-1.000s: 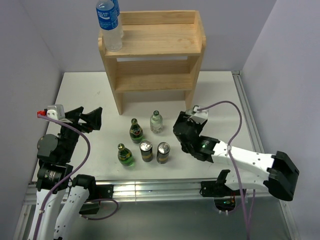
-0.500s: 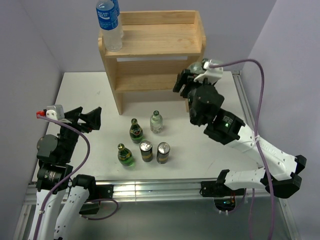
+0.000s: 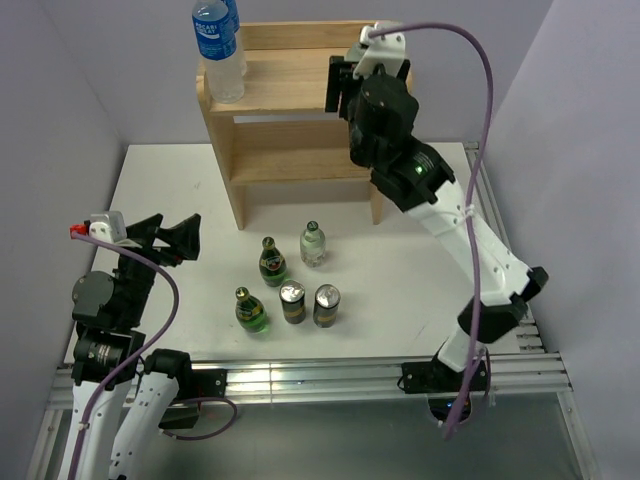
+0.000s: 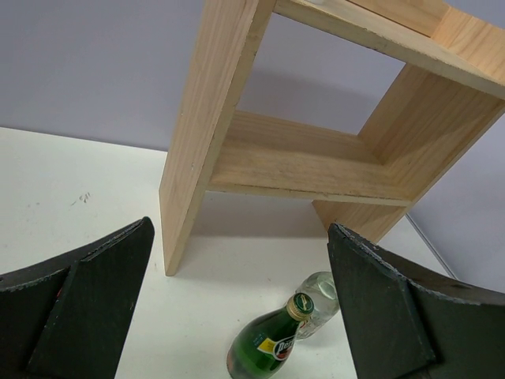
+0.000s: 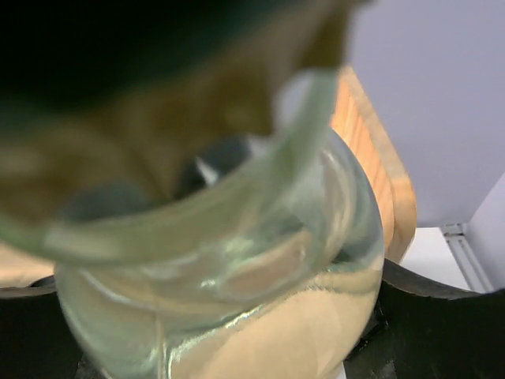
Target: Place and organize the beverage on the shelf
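Observation:
My right gripper [image 3: 341, 86] is up in front of the right half of the top tier of the wooden shelf [image 3: 300, 82]. It is shut on a clear glass bottle [image 5: 237, 260], which fills the right wrist view; the arm hides this bottle from above. On the table in front of the shelf stand a second clear bottle [image 3: 313, 243], two green bottles [image 3: 272, 262] [image 3: 252, 310] and two dark cans [image 3: 292, 301] [image 3: 327, 305]. My left gripper [image 3: 176, 238] is open and empty at the left, well apart from them. The left wrist view shows a green bottle [image 4: 272, 343].
A taller plastic water bottle [image 3: 220, 45] with a blue label stands on the shelf's top at its left end. The shelf's lower tier [image 4: 292, 162] holds nothing. Grey walls close in the table on the left, back and right.
My right arm has risen from the table right of the drinks up to the shelf's top tier, carrying the clear bottle. The left arm has not moved.

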### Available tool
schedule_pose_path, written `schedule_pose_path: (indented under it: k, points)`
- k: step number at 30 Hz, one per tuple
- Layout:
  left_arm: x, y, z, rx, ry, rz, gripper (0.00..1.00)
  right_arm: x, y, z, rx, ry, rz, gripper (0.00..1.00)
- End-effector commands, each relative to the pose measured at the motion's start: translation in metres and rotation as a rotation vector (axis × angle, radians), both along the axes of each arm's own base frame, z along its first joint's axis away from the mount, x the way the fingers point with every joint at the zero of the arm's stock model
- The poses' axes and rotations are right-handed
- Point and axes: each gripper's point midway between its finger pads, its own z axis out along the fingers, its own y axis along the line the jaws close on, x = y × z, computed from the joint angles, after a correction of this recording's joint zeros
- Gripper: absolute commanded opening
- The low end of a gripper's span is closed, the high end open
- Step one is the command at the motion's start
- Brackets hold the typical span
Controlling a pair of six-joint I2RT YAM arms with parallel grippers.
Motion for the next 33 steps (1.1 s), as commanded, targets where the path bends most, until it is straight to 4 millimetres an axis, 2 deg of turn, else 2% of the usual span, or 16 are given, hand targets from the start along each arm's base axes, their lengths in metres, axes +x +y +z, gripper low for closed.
schedule_pose_path:
  k: [1, 2, 3, 4, 5, 7, 10, 21, 33]
  points:
    - [-0.003, 0.002, 0.007, 0.020, -0.034, 0.006, 0.99, 0.003, -0.028, 0.066, 0.070, -0.139, -0.013, 0.00]
    - [-0.003, 0.002, 0.007, 0.022, -0.033, 0.005, 0.99, 0.009, -0.035, 0.069, 0.065, -0.145, -0.034, 0.00]
    - [-0.003, 0.002, 0.007, 0.021, -0.034, 0.005, 0.99, 0.018, -0.034, 0.065, 0.054, -0.140, -0.042, 0.00]
    - [-0.003, 0.002, 0.007, 0.020, -0.031, 0.006, 0.99, 0.019, -0.039, 0.073, 0.058, -0.158, -0.049, 0.00]
    - [-0.003, 0.002, 0.007, 0.020, -0.032, 0.006, 0.99, 0.029, -0.041, 0.069, 0.050, -0.156, -0.065, 0.00]
    - [-0.003, 0.002, 0.007, 0.021, -0.033, 0.006, 0.99, 0.033, -0.044, 0.074, 0.056, -0.171, -0.060, 0.00]
    - [-0.004, 0.002, 0.008, 0.021, -0.036, 0.003, 0.99, 0.046, -0.051, 0.071, 0.056, -0.170, -0.074, 0.00]
    - [-0.004, 0.002, 0.007, 0.021, -0.034, 0.005, 0.99, 0.094, -0.055, 0.038, 0.081, -0.109, -0.053, 0.00]
    - [-0.003, 0.003, 0.007, 0.023, -0.031, 0.011, 0.99, 0.120, -0.053, -0.004, 0.095, -0.029, -0.055, 0.00]
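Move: The clear bottle in the right hand is bound for the right end of the shelf's top board, roughly 12 cm ahead, 4 cm to the right and 10 cm below. The shelf's right side panel stands about 8 cm to the hand's right and 16 cm ahead. On the board's left end, the front blue-label bottle is about 12 cm ahead and 30 cm left. From the left hand the spot lies some 30 cm ahead, 48 cm right and a little above. Still gripping the clear bottle, the right hand carries it forward about 12 cm over the top board, easing some 4 cm to the right early on. It sinks roughly 4 cm, mostly in the second half, lowering the bottle's base to the board beside the right side panel. It slows to a stop there with fingers keeping their hold and the wrist tipping down barely 5 degrees. ##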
